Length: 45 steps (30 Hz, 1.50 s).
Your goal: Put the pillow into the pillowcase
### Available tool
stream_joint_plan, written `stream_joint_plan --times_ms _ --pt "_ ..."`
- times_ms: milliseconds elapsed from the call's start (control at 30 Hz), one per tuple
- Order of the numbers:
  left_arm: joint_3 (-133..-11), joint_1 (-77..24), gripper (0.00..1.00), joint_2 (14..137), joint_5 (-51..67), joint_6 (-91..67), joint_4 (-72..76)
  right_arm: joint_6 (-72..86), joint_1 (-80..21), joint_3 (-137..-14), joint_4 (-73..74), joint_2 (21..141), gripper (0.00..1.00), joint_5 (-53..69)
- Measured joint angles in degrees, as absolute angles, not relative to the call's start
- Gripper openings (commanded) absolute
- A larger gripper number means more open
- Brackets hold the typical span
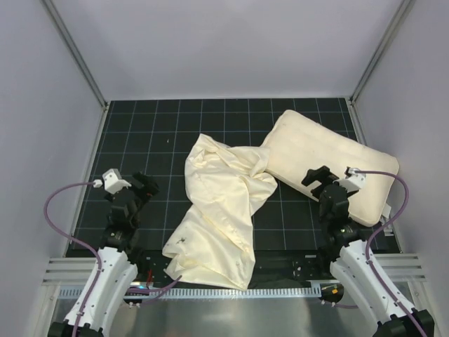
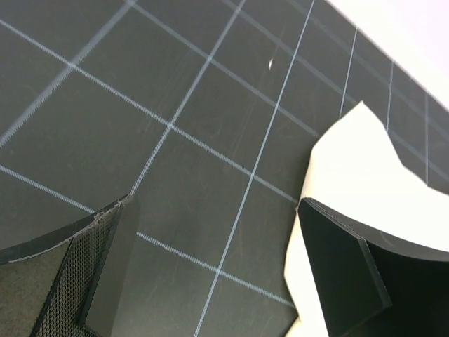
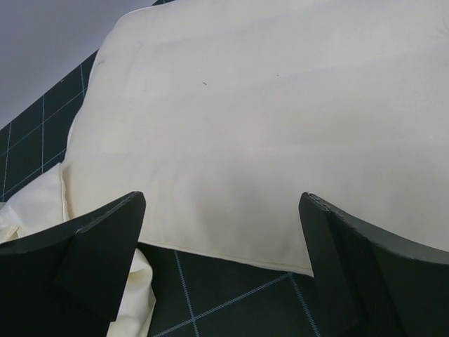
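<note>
The pillow is a thick cream cushion lying at the back right of the black grid mat; it fills the right wrist view. The pillowcase is a thin wrinkled cream sack spread down the middle of the mat, its top right corner touching the pillow. My right gripper is open and empty, hovering over the pillow's near edge. My left gripper is open and empty over bare mat, left of the pillowcase, whose edge shows in the left wrist view.
The black grid mat is bounded by grey walls on the left, back and right. A metal rail runs along the near edge between the arm bases. The pillowcase's lower end reaches that rail.
</note>
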<state>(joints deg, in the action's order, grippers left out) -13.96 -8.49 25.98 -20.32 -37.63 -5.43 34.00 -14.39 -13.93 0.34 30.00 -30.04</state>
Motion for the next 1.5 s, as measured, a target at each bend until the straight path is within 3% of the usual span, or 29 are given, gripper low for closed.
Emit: stream_joint_plan --times_ms 167,333,433,800,1033,1167,1333,1500 --pt "-14.3 -8.5 1.00 33.5 -14.2 -36.8 -3.1 32.2 -14.4 -12.6 -1.7 26.6 1.00 -25.2" --pt "-15.9 -9.4 1.00 42.9 -6.6 -35.3 1.2 27.0 -14.3 -7.2 -10.3 21.6 0.98 -12.2" --pt "-16.8 -12.1 1.00 47.4 -4.3 -35.1 4.2 25.0 -14.3 -6.5 -13.8 23.5 0.91 -5.7" --pt "-38.9 -19.8 1.00 76.5 -3.4 -37.1 7.7 23.4 -15.0 -18.1 -20.0 52.7 0.91 11.7" --pt "-47.3 -19.7 1.00 91.0 -4.5 -38.5 7.5 23.4 -18.5 -28.5 -20.6 65.7 0.89 13.9" --pt "-50.9 -19.7 0.98 97.3 -3.6 -39.4 8.1 23.4 -19.4 -36.3 -19.4 74.4 0.83 13.7" --pt "-54.2 -19.7 0.86 103.5 -1.5 -41.2 11.3 23.6 -19.4 -40.9 -18.5 81.3 0.71 13.5" --pt "-58.1 -19.6 0.47 106.8 1.1 -42.0 12.8 23.7 -19.6 -44.7 -17.0 86.4 0.50 12.6"
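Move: From my left hand, the pillowcase's far left edge is about 19 cm ahead, 20 cm right and 10 cm down. The case's far tip stands some 24 cm ahead and 20 cm right, its middle about 7 cm back and 28 cm right. From my right hand, the right flap of the pillowcase's mouth lies roughly 13 cm ahead, 20 cm left and 9 cm lower, and the pillow's middle some 11 cm ahead, 8 cm right and 8 cm below. I bring both hands in to the pillowcase's far end. My left swings right, then reaches forward and sinks 8 cm overall onto the left edge, turning clockwise and tipping down, its fingers starting to close around a fold. My right sweeps about 20 cm left, turning some 50 degrees counter-clockwise, then forward 12 cm over the mouth flap, narrowing its fingers without shutting. ##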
